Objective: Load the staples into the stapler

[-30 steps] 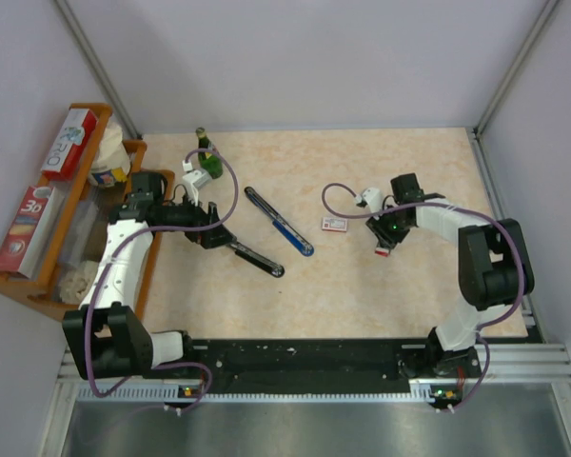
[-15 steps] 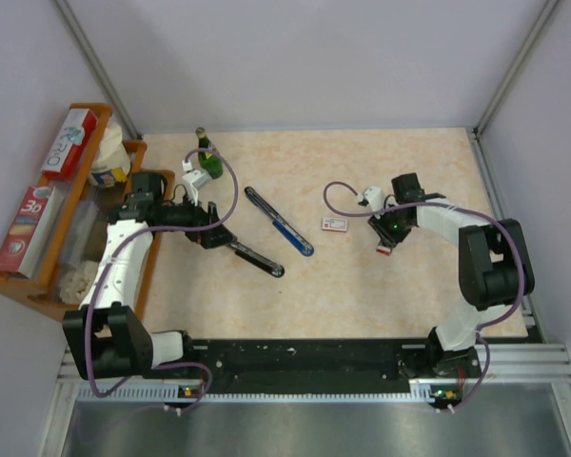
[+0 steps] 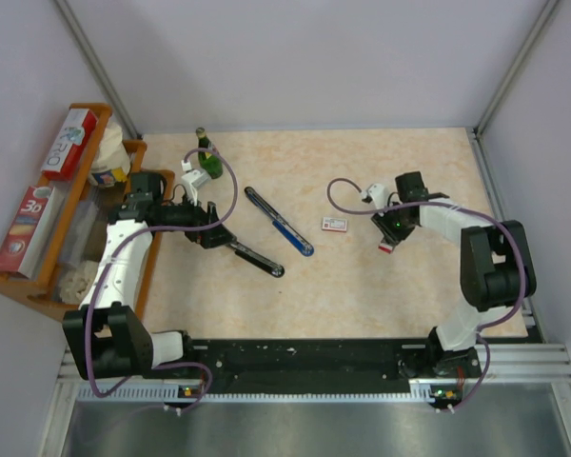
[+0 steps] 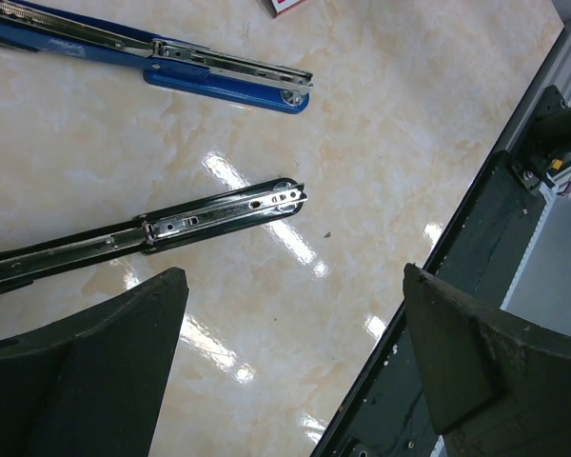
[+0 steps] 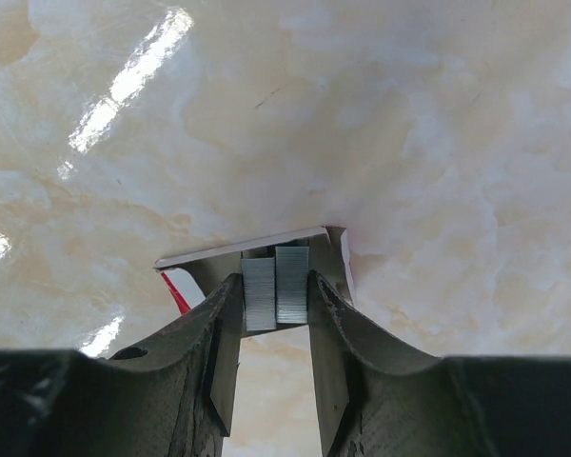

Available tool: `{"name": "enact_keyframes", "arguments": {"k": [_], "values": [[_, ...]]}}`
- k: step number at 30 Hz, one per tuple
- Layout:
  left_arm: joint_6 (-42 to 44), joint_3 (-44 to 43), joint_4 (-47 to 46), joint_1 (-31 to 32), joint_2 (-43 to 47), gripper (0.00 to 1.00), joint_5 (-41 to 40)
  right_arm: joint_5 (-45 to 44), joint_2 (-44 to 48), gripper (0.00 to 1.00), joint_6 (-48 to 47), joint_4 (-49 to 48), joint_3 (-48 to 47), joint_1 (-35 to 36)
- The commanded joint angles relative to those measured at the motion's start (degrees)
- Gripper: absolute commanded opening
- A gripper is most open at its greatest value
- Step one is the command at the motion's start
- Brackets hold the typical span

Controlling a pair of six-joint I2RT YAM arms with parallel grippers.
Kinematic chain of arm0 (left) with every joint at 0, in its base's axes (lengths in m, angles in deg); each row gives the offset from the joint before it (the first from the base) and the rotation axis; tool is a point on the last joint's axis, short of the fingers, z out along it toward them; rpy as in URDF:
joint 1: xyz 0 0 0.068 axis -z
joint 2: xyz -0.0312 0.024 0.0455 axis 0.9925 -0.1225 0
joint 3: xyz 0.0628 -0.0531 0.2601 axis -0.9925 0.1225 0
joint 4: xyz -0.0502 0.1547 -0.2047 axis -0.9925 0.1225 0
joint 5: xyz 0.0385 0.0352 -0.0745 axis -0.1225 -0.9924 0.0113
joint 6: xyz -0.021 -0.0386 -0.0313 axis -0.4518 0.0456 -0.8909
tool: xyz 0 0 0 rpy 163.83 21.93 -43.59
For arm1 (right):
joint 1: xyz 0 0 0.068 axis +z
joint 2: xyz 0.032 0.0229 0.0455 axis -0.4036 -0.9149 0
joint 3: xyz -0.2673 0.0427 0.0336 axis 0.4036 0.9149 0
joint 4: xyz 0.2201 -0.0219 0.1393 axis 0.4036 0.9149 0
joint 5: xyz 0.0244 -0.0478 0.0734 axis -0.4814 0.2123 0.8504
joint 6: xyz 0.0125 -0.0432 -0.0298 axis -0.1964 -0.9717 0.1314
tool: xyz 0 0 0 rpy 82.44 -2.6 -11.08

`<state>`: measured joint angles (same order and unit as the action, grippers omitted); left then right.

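Note:
Two long staplers lie open at mid-table: a blue one (image 3: 279, 222) (image 4: 171, 62) and a black one, each with a chrome rail (image 3: 257, 259) (image 4: 171, 227). My left gripper (image 3: 219, 238) (image 4: 295, 314) stands wide open just left of the black stapler, with nothing between its fingers. A small white box with a red label (image 3: 334, 225) lies right of the blue stapler. My right gripper (image 3: 386, 240) (image 5: 274, 286) is low over the table, shut on two silver strips of staples (image 5: 276, 284). The strips sit in a small grey and red tray (image 5: 257, 255).
A wooden rack (image 3: 38, 271) with boxes and a jar stands along the left edge. A green bottle (image 3: 205, 145) stands behind my left arm. The black base rail (image 3: 305, 357) (image 4: 514, 190) runs along the near edge.
My right gripper's jaws have narrowed onto the staples and its wrist has shifted slightly to the right. The left arm has not moved.

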<state>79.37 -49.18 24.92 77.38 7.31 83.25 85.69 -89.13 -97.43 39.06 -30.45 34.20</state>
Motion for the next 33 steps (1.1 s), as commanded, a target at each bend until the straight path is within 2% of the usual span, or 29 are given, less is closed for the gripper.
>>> {"name": "enact_keyframes", "arguments": {"k": [1,11,17,21,27,33], "values": [[0.6,0.7,-1.5,-0.5,0.1,0.99,2.1,-0.3,3.1,0.33,1.2,-2.5,-1.1,-1.5],[0.7,0.7,-1.5,-0.6,-0.2,0.99,2.2,2.0,5.5,0.33,3.3,-3.4,-1.1,-2.4],[0.7,0.8,-1.4,-0.6,-0.4,0.99,2.3,6.9,7.9,0.33,3.9,-2.9,-0.7,-2.1],[0.8,0.8,-1.6,-0.6,-0.6,0.99,2.1,9.4,9.0,0.34,3.6,-2.2,-0.2,1.0],[0.8,0.8,-1.6,-0.7,-0.5,0.99,1.9,8.2,6.3,0.35,3.6,-2.0,-0.6,6.7],[0.7,0.8,-1.5,-0.7,-0.9,0.99,2.1,5.3,4.2,0.36,4.7,-3.2,-1.5,7.6]]}}
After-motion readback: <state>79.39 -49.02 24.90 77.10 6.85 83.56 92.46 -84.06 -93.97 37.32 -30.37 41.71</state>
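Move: The right hand's fingertips are already down in the open staple tray, around the two staple strips practically at the hand point. The staple box lies roughly 14 cm to this hand's left and 5 cm farther out; beyond it the opened blue stapler's middle is about 29 cm left and 6 cm ahead, all at table height. From the idle left hand, the strips are some 42 cm to the right, 5 cm ahead and 17 cm below. The right fingertips come free of the two staple strips, first easing about 1 cm forward and slightly right as they rise, then swinging left, in all some 7 cm, towards the staple box. The hand climbs about 4 cm and starts sinking again at the end; its left side tips up some 10 degrees with a small counter-clockwise turn, the fingers keeping their narrow gap. ##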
